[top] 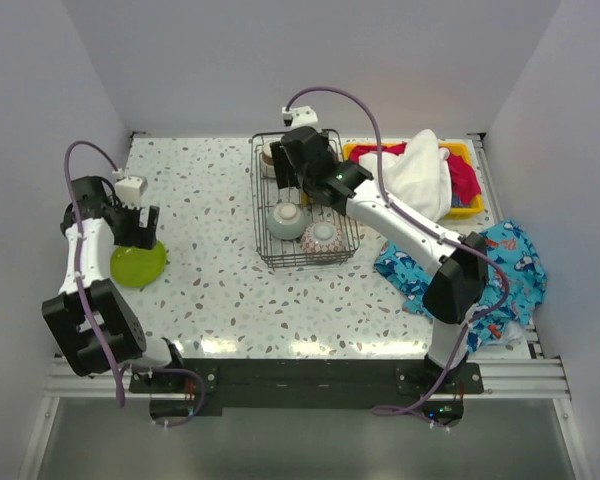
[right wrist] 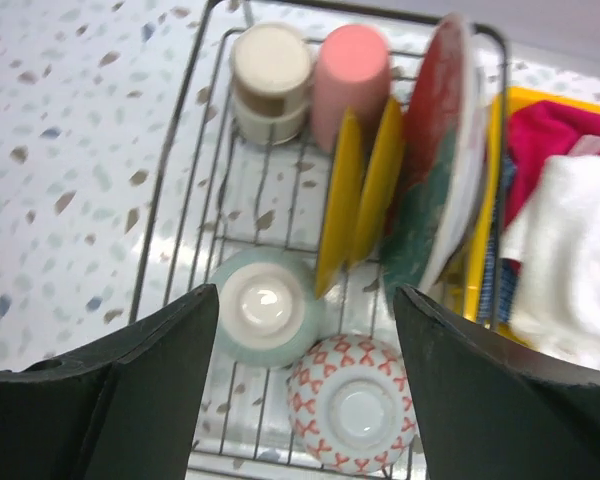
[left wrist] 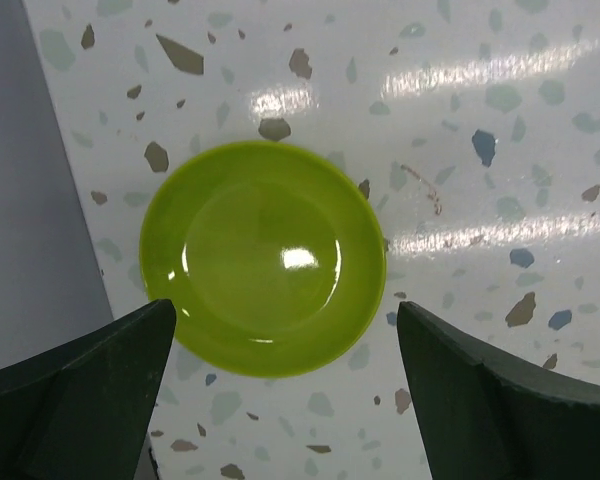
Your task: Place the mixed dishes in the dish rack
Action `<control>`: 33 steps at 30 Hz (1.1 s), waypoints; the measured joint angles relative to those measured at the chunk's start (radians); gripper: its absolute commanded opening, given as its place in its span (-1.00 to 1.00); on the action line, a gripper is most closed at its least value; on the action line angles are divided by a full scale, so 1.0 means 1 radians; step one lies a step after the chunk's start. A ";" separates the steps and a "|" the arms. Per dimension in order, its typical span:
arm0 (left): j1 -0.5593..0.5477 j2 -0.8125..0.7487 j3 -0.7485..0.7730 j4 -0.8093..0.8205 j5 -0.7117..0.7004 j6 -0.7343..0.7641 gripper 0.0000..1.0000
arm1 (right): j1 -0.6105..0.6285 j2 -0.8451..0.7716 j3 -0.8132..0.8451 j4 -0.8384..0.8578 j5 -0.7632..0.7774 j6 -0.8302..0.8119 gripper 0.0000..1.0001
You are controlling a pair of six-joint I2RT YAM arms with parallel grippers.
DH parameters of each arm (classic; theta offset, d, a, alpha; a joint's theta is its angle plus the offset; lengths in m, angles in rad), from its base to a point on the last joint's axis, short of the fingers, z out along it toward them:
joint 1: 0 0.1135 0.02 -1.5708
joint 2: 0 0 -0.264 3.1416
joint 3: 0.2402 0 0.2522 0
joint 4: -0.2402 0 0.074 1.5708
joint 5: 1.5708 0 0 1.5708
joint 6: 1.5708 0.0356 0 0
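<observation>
A lime-green plate (top: 138, 264) (left wrist: 263, 258) lies flat on the speckled table at the left. My left gripper (top: 137, 225) (left wrist: 285, 312) hovers over its far edge, open and empty. The wire dish rack (top: 257, 200) (right wrist: 170, 210) holds a pale green bowl (top: 286, 219) (right wrist: 265, 308) and a red-patterned bowl (top: 323, 238) (right wrist: 355, 405), both upside down. Two amber plates (right wrist: 360, 195) and a red teal-rimmed plate (right wrist: 445, 150) stand on edge in it, beside a pink cup (right wrist: 350, 80) and a cream cup (right wrist: 270, 80). My right gripper (top: 298, 180) (right wrist: 307, 300) hangs open above the back of the rack, holding nothing.
A yellow bin (top: 458, 148) (right wrist: 500, 200) with white cloth (top: 420, 175) and red cloth sits right of the rack. A blue fish-print cloth (top: 500, 265) lies under the right arm. Walls close the table at the left, back and right.
</observation>
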 measured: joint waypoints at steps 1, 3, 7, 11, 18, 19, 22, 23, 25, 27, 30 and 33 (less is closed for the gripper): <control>0.003 0.001 0.000 -0.023 -0.017 0.015 0.85 | -0.002 -0.009 -0.019 0.005 -0.051 -0.003 0.34; 0.006 0.002 -0.002 -0.053 -0.040 0.035 0.62 | -0.007 -0.013 -0.048 0.003 -0.164 -0.012 0.07; 0.011 0.003 -0.048 -0.069 -0.053 0.060 -0.02 | -0.020 -0.006 -0.080 -0.012 -0.363 -0.027 -0.44; 0.012 0.009 -0.119 -0.085 -0.047 0.094 -0.30 | -0.036 -0.006 -0.083 -0.016 -0.444 -0.017 -0.70; 0.012 0.010 -0.230 -0.102 -0.037 0.159 -0.52 | -0.055 0.016 -0.084 0.004 -0.474 -0.122 -1.00; 0.012 0.010 -0.244 -0.102 -0.037 0.170 -0.53 | -0.056 0.029 -0.084 0.014 -0.472 -0.143 -1.00; 0.012 0.010 -0.278 -0.101 -0.037 0.187 -0.50 | -0.060 0.105 -0.050 0.023 -0.470 -0.195 -1.00; 0.012 0.010 -0.291 -0.102 -0.036 0.192 -0.50 | -0.060 0.137 -0.036 0.024 -0.468 -0.208 -1.00; 0.012 0.007 -0.314 -0.103 -0.033 0.203 -0.50 | -0.060 0.197 -0.014 0.028 -0.466 -0.226 -1.00; 0.012 -0.001 -0.334 -0.107 -0.029 0.209 -0.50 | -0.060 0.238 -0.006 0.028 -0.457 -0.245 -1.00; 0.012 -0.031 -0.369 -0.122 -0.023 0.226 -0.49 | -0.060 0.289 -0.005 0.022 -0.431 -0.272 -1.00; 0.012 -0.055 -0.383 -0.142 -0.007 0.242 -0.48 | -0.060 0.296 0.008 0.028 -0.405 -0.298 -1.00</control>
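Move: The green plate lies almost under my left hand, about 12 cm below, some 2 cm back and 4 cm to its left, with nothing close by. My right hand is above the rack: the upturned teal bowl is about 20 cm below and 5 cm left. From that hand, the red-patterned bowl is 4 cm back, 3 cm right and equally low; the two yellow plates stand 7 cm ahead and 2 cm right, 18 cm below. I shut my empty right fingers and bring them down about 16 cm towards the teal bowl, first easing back and left, then forward again, turning some 25 degrees counter-clockwise. My left hand draws back about 14 cm while sinking to just above the table and drifting right, past the green plate to its near-right side, narrowing its fingers to a small gap and tipping them steeper. ##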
